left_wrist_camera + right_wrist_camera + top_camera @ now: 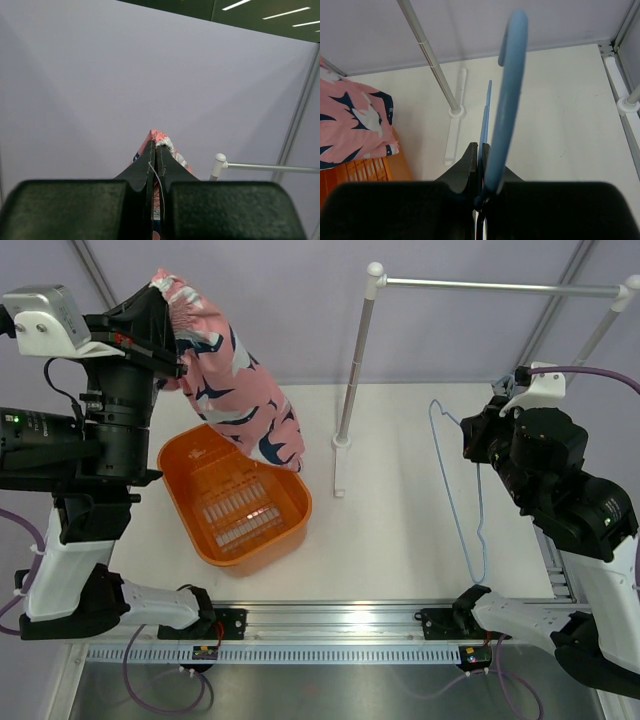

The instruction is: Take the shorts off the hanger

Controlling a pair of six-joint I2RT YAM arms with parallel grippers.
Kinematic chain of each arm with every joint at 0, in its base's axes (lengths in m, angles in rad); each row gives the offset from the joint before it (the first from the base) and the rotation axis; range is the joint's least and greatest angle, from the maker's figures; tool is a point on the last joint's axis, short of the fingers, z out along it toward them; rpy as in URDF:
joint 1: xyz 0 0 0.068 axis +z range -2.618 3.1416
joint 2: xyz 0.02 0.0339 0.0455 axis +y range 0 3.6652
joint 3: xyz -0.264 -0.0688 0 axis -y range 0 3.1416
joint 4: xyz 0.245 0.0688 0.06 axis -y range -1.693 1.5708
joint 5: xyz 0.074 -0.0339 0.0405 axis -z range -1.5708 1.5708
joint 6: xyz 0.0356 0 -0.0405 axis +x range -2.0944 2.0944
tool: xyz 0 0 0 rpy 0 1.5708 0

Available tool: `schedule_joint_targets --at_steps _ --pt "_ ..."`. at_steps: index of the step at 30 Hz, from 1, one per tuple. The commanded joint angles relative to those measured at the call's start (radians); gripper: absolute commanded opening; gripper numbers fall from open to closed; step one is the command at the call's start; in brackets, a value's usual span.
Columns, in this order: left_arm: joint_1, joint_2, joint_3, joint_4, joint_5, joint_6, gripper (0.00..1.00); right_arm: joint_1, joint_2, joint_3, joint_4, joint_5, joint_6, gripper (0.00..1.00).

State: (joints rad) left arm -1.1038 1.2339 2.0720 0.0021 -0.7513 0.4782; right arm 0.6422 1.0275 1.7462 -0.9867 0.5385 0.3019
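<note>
The pink shorts (230,380) with navy and white print hang from my left gripper (160,292), which is shut on their waistband high at the back left. Their lower hem reaches the far rim of the orange basket (300,502). In the left wrist view the jaws (156,146) are pressed together on a fold of the shorts (153,135). The light-blue wire hanger (458,502) is bare and hangs over the table at the right. My right gripper (470,435) is shut on it near the hook. The right wrist view shows the hanger (509,90) pinched in the gripper (486,146).
A silver-and-white clothes rail (355,360) stands between the two arms, its foot on the table and its bar running right at the back. In the right wrist view the rail's pole (437,70) rises left of the hanger, with the shorts (350,120) and basket (365,172) beyond.
</note>
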Motion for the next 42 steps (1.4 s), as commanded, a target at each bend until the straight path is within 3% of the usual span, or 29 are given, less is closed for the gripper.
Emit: schedule_joint_targets --at_steps 1,7,14,17,21,24,28,33,42 --pt "0.007 -0.014 -0.033 0.095 -0.042 0.042 0.0 -0.003 -0.006 -0.008 -0.001 -0.026 -0.001 0.0" --pt "0.048 -0.126 -0.324 0.124 -0.08 -0.028 0.0 -0.003 -0.032 -0.073 0.02 -0.057 0.02 0.0" --pt "0.183 -0.221 -0.55 -0.068 -0.118 -0.3 0.0 -0.003 -0.037 -0.074 -0.003 -0.095 0.025 0.0" --pt "0.306 -0.266 -0.651 -0.236 -0.097 -0.586 0.0 -0.003 -0.038 -0.079 -0.01 -0.109 0.026 0.0" --pt "0.482 -0.321 -0.794 -0.369 0.068 -0.785 0.0 -0.003 -0.035 -0.083 -0.012 -0.147 0.036 0.0" --pt "0.559 -0.34 -0.797 -0.376 0.139 -0.793 0.0 -0.003 -0.032 -0.062 -0.03 -0.164 0.037 0.0" --pt "0.561 -0.327 -0.608 -0.407 0.122 -0.736 0.0 -0.004 -0.01 -0.02 -0.07 -0.166 0.029 0.0" --pt "0.559 -0.314 -0.477 -0.45 0.119 -0.701 0.0 -0.003 -0.009 -0.024 -0.073 -0.166 0.028 0.0" --pt "0.561 -0.376 -0.633 -0.406 0.104 -0.719 0.0 -0.004 0.037 0.012 -0.078 -0.198 0.006 0.0"
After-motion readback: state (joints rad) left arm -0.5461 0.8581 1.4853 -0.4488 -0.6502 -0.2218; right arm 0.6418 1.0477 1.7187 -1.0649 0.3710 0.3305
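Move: The left hand, already holding the shorts high up, has the orange basket it takes them to roughly 16 cm ahead, 7 cm to its left and about 62 cm below. The foot of the rack's left post stands some 26 cm right of the basket and 8 cm farther out; the hanger hangs about 40 cm to the left hand's right, 2 cm ahead, 40 cm lower. From the right hand the basket lies some 13 cm ahead, 46 cm left, 37 cm below. Keeping its pinch on the shorts, the left hand swings them down towards the basket: nearly 30 cm down, some 8 cm forward and a little left, tipping its fingers down over 35 degrees. It then lifts back about 12 cm, drawing slightly back. The right hand keeps the hanger and eases about 3 cm down and 3 cm left. ##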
